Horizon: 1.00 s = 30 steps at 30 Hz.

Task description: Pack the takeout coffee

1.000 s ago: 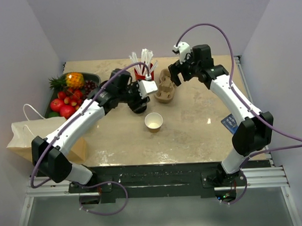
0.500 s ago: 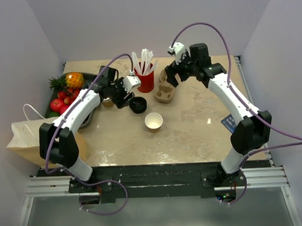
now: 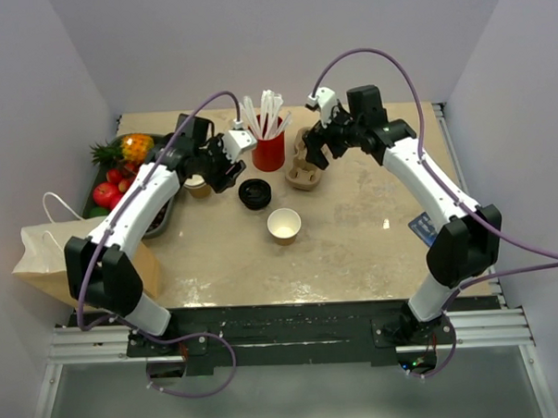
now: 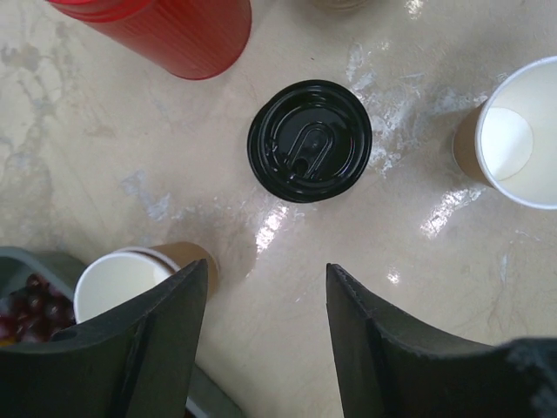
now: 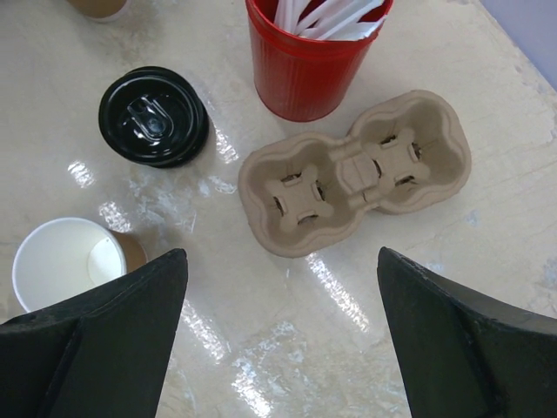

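Note:
A stack of round black cup lids lies flat mid-table, with no cup under it. It also appears at the upper left of the right wrist view (image 5: 152,116). My left gripper (image 3: 220,168) hovers just left of it, open, with nothing between its fingers (image 4: 265,274). A lidless tan cup (image 4: 117,283) sits beside its left finger. My right gripper (image 3: 317,155) hangs open and empty (image 5: 280,254) over the moulded two-cup carrier (image 5: 357,178), which lies right of the lids.
A red cup of white straws (image 3: 268,152) stands behind the black lids. A second lidless cup (image 3: 284,225) sits in front of it. Fruit (image 3: 120,183) fills a dark tray at far left, with a paper bag (image 3: 45,256) below it. A blue card (image 3: 421,229) lies at right.
My left gripper has drawn back leftward from the black lids, leaving them lying on the table, and now hangs near the left lidless cup. The right gripper has drifted slightly left over the carrier.

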Motion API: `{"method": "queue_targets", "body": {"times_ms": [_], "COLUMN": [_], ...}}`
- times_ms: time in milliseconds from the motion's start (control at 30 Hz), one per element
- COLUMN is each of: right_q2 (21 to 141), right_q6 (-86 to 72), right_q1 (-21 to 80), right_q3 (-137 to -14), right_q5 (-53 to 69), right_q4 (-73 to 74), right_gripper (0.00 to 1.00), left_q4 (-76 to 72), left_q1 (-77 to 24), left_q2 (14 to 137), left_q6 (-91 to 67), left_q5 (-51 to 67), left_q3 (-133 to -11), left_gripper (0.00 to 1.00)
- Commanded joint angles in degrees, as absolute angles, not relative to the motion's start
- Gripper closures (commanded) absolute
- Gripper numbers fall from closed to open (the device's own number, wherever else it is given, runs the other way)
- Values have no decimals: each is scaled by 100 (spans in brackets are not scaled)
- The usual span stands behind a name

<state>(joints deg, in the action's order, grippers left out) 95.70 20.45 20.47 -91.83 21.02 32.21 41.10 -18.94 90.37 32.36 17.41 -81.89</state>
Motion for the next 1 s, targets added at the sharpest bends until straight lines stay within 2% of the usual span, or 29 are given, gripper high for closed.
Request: {"method": "queue_targets", "body": {"times_ms": [0,133,333,567,800,967], "right_q2": [9527,9676,9958,9853,9721,9764], "right_q6": [2031,1942,1890,1740,1564,1512], "right_q1": [2153,2451,2830,2848,2839,2839], "right_q3": [-9571,-9878,-10257,-10169,-10020,-10159], "right_q5": [2531,2996,3041,2777,2672,2812], "right_q4": [3234,3129,3190,3120,2988,3024], "right_gripper": [9,9,9,10,10,11], "left_q4": [4341,4386,4009,3771,3613,3445], "left_q1": [-1907,-1890,-1775,-1775,-1775,-1775], "left_q2": [8227,7840,7778,8182,7981,7927], "left_q6": [3243,3235,2637,2120,1942,2039], "left_q5": [1424,1170,984,915,387,474], "left_q3": [-8271,-7928,-7735,-7707,-7629,-7339], "left_gripper": [39,39,39,36,37,37]}}
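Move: The black lids, my right hand's likely goal, lie about 18 cm to its left, 1 cm back and 16 cm down; the cardboard tray is 11 cm ahead, 2 cm left, and the upright cup 13 cm back, 10 cm left. From my left hand, the nested cups stand about 4 cm ahead, 8 cm left and 7 cm down; the lids are 4 cm ahead, 8 cm right, 11 cm down. I swing my right hand about 9 cm left towards the black lids, rising some 4 cm and turning slightly counter-clockwise, then hold it there, wide open. Meanwhile I lift my empty left hand about 6 cm and lower it most of the way again, easing 4 cm left towards the nested cups while turning it about 15 degrees counter-clockwise, fingers still open. ##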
